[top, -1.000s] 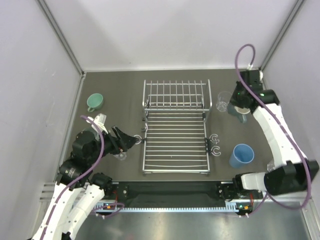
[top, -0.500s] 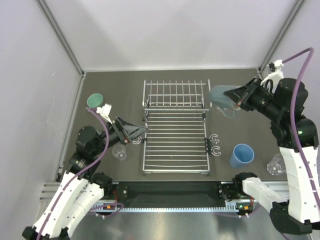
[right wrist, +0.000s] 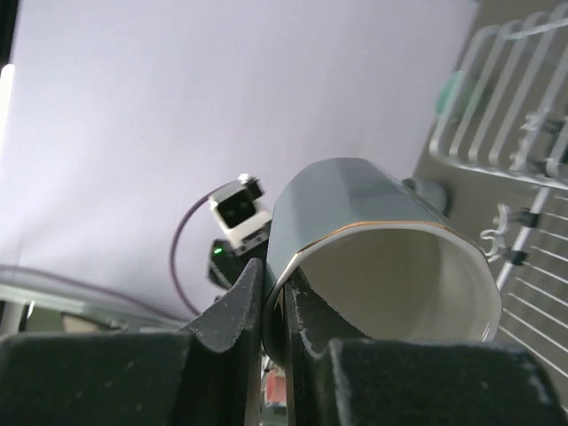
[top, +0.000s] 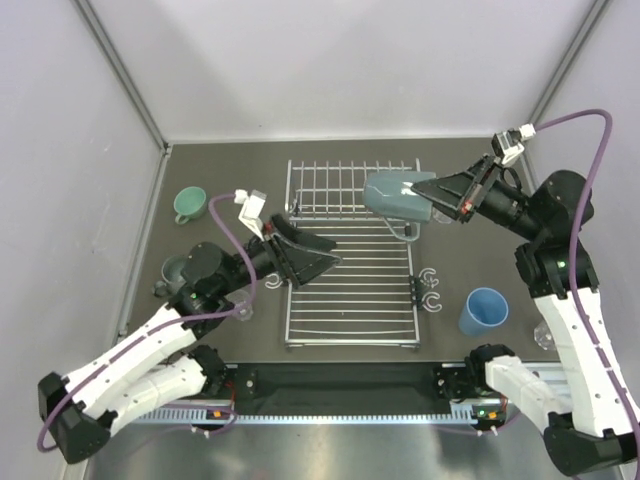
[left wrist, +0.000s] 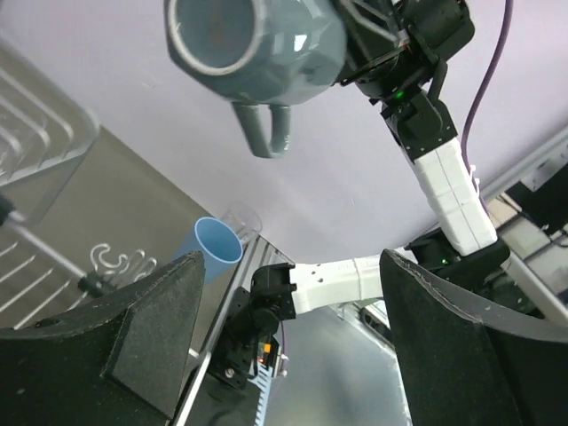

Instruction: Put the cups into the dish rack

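Note:
My right gripper (top: 428,196) is shut on the rim of a grey-blue mug (top: 396,195) and holds it on its side in the air above the dish rack (top: 350,300), near the rear panel. In the right wrist view the fingers (right wrist: 235,311) pinch the mug's wall (right wrist: 382,222). My left gripper (top: 312,252) is open and empty over the rack's left side. The left wrist view shows the held mug (left wrist: 257,44) high up. A mint-green mug (top: 188,204) and a second grey-blue mug (top: 172,270) sit at the left. A clear tumbler (top: 240,312) shows under my left arm.
A light-blue tumbler (top: 484,310) stands right of the rack, and a clear tumbler (top: 548,335) shows partly behind my right arm. White C-shaped clips (top: 431,288) lie by the rack's right edge, and another clip (top: 272,281) lies at its left edge. Enclosure walls surround the table.
My right arm lifted the grey-blue mug from the back right and carried it left over the rack. My left arm swung right from the clear tumbler to above the rack, staying open.

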`<state>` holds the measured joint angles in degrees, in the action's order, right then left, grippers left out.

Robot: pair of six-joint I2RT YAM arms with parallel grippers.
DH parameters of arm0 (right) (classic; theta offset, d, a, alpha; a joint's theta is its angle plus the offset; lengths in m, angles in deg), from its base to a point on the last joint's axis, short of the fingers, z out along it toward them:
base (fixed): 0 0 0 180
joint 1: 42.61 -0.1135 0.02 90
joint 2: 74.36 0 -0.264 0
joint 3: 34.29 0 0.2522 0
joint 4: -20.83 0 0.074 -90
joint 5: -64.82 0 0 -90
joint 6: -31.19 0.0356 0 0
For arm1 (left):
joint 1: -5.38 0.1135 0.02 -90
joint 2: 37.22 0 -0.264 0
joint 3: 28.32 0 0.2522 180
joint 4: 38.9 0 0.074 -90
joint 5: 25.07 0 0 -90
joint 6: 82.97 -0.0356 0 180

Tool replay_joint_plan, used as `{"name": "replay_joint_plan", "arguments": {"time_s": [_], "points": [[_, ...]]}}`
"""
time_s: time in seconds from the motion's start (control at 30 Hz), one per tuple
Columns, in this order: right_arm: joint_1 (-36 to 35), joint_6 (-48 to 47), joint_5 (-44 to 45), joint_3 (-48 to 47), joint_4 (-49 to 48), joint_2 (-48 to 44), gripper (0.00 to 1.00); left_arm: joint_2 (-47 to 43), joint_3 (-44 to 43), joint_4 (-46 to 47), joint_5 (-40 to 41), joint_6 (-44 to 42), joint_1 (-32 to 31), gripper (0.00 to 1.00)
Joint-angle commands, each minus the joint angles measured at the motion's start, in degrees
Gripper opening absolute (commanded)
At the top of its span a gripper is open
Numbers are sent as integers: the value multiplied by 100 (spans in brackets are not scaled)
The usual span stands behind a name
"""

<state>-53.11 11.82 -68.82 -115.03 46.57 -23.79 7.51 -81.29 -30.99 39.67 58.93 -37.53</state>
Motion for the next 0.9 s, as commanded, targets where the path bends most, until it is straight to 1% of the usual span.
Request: {"name": "replay_joint_plan", "arguments": {"time_s": [0.0, 0.03, 0.17, 0.23, 0.27, 0.33, 0.43, 0.53, 0.67, 0.77, 0.87], "points": [[-259, 794, -347, -228, -1585, -381, 0, 518, -35, 1347, 275, -742, -374, 85], [-381, 847, -295, -228, -1620, -398, 0, 650, -70, 1618, 302, -777, -541, 85], [-733, 1058, -128, -70, -1884, -451, 0, 1361, -272, 2024, 574, -918, -885, 85], [-882, 1067, -14, -17, -1911, -495, 0, 1512, -342, 2218, 723, -962, -1034, 85], [-918, 1076, 13, 53, -1902, -512, 0, 1617, -343, 2523, 776, -980, -1087, 85], [-989, 1076, 92, 123, -1911, -530, 0, 1723, -378, 2754, 838, -980, -1219, 85], [-1041, 1058, 127, 176, -1911, -513, 0, 1864, -413, 3000, 768, -1033, -1359, 83], [-1050, 1023, 119, 168, -1893, -478, 0, 1899, -395, 3054, 715, -1129, -1508, 81], [-1059, 1032, 101, 71, -1893, -425, 0, 1672, -317, 2746, 662, -1322, -1571, 81], [-1138, 988, 127, 27, -1876, -390, 0, 1583, -220, 2816, 785, -1375, -1579, 82], [-1270, 961, 241, 71, -1893, -381, 0, 1679, -334, 2947, 943, -1507, -1579, 82]]}}
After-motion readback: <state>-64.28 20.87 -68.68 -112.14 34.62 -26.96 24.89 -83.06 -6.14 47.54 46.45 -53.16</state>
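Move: Some 12 cm to the right of the open left hand, about 7 cm ahead and 6 cm above, is the mug, base towards that hand and handle hanging down. The right hand already pinches it by the rim; from there the left gripper is about 17 cm to the left, 7 cm back and 7 cm lower. The dish rack's middle lies 11 cm left of the right hand, 2 cm ahead and 29 cm below; the blue cup is 20 cm right, 10 cm back, 28 cm below. Closing in on the mug's base and handle, the left hand travels about 8 cm to its right with fingers open, dips and comes back up, draws back slightly and rolls some 15 degrees, forward side up. The right hand keeps its pinch on the rim and brings the mug back about 6 cm, also a little left and up, turning it slightly counter-clockwise, then nearly stops. ##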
